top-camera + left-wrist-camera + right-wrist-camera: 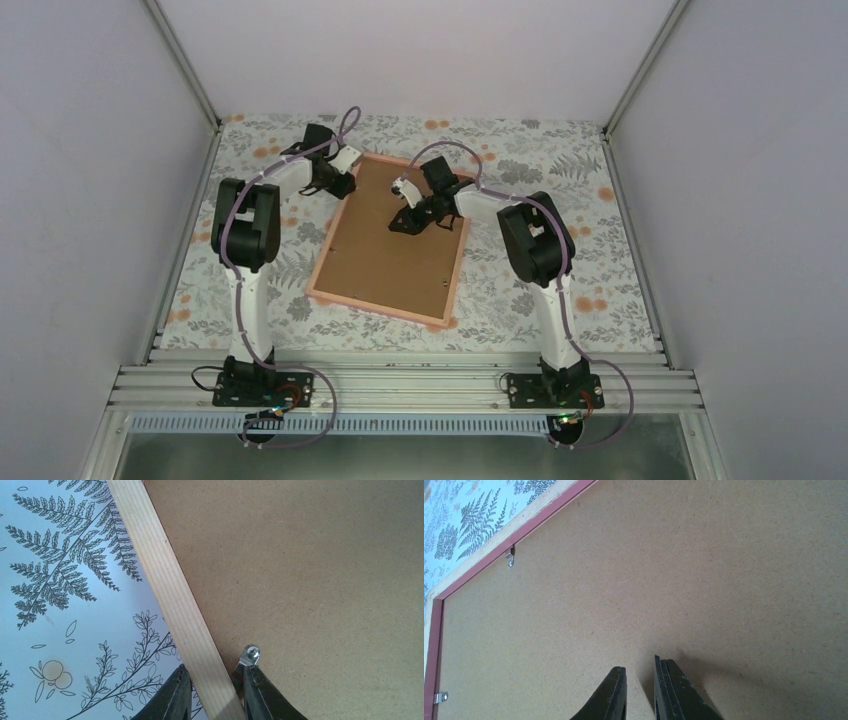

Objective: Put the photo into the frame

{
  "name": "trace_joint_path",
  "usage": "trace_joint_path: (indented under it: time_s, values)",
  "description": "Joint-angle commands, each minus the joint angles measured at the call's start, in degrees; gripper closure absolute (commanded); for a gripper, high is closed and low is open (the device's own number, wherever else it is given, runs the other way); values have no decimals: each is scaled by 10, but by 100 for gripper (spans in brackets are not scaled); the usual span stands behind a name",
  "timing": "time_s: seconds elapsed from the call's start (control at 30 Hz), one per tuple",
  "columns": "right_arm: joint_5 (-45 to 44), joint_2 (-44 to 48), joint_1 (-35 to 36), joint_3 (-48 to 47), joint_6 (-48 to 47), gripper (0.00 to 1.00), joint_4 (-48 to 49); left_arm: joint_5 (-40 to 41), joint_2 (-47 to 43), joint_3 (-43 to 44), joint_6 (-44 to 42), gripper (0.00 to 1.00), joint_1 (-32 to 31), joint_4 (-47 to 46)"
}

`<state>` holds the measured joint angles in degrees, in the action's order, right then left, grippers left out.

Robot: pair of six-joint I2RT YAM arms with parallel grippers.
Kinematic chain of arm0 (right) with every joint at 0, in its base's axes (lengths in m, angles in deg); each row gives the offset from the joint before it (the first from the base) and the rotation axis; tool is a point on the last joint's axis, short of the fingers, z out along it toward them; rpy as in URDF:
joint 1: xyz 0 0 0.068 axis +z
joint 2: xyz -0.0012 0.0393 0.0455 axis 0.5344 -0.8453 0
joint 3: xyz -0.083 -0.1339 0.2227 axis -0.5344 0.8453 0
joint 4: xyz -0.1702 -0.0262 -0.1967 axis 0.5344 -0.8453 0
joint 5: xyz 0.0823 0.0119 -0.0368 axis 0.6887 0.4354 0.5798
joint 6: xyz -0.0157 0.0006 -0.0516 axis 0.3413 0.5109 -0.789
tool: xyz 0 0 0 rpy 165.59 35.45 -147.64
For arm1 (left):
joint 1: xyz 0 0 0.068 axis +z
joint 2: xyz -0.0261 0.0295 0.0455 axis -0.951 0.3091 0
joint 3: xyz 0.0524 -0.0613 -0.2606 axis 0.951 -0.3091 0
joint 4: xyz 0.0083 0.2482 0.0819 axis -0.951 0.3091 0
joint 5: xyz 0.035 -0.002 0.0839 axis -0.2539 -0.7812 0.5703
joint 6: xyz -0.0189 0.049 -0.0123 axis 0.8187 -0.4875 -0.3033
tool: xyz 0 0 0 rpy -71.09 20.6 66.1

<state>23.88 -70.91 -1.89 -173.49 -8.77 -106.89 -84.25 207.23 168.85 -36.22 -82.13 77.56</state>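
The pink frame (pixel 380 308) lies face down on the table, and a brown backing board (pixel 395 260) fills its back. The photo is hidden. My left gripper (pixel 343 186) is at the frame's far left corner. In the left wrist view its jaws (pixel 215 669) straddle the pale wooden rail (pixel 165 580), with slim gaps on both sides and the right finger beside a small metal clip (pixel 251 653). My right gripper (pixel 408 224) points down onto the board's upper middle. Its tips (pixel 639 664) stand a narrow gap apart with nothing between them.
A fern-and-flower tablecloth (pixel 250 300) covers the table around the frame. Grey walls close in the left, right and far sides. More metal clips (pixel 511 557) (pixel 440 697) sit along the frame's inner edge (pixel 549 510). Both arm bases are bolted to the near rail (pixel 400 385).
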Motion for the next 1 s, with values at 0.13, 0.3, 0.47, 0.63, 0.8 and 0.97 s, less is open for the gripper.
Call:
trace_joint_path:
  time_s: [0.13, 0.3, 0.47, 0.63, 0.8, 0.97]
  values:
    - [-46, -10, -6, 16, -24, 83, -27, -32, -43, -59, -19, 80, 1, 26]
    - [-56, 18, -25, 7, -28, 79, -35, -21, -98, -129, 34, 73, 3, 0]
    - [-36, 73, -42, 7, -23, 70, -59, -18, -163, -183, 53, 47, 7, -69]
    - [-53, 156, -66, 56, -45, 58, -76, -54, -232, -203, -49, 20, 6, -110]
    - [-114, 201, -92, 100, -103, 52, -122, -88, -292, -234, -150, 0, -5, -118]
    - [-190, 215, -95, 109, -113, 43, -137, -69, -298, -263, -206, 0, -71, -80]
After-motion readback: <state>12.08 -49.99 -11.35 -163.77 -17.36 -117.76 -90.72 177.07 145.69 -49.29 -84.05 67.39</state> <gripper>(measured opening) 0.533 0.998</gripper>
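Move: The left hand already has the frame's left rail between its fingers, at a metal clip; the far left corner is about 10 cm ahead and 3 cm right, and the lower clip on that rail some 16 cm back and 4 cm left. The right hand hovers low over the backing board or just touches it, with the right rail about 16 cm straight to its right, slightly lower, and the right rail's lower clip some 14 cm back and 12 cm right. Backwards and level, the left hand drags the frame by its left rail, opening from about halfway through this roughly 6 cm pull. It then lets go and climbs some 13 cm, fingers spread wide, tipping up about 20 degrees and turning clockwise. The right hand leaves the board's middle, rising about 8 cm and travelling some 12 cm right towards the right rail while opening halfway. ##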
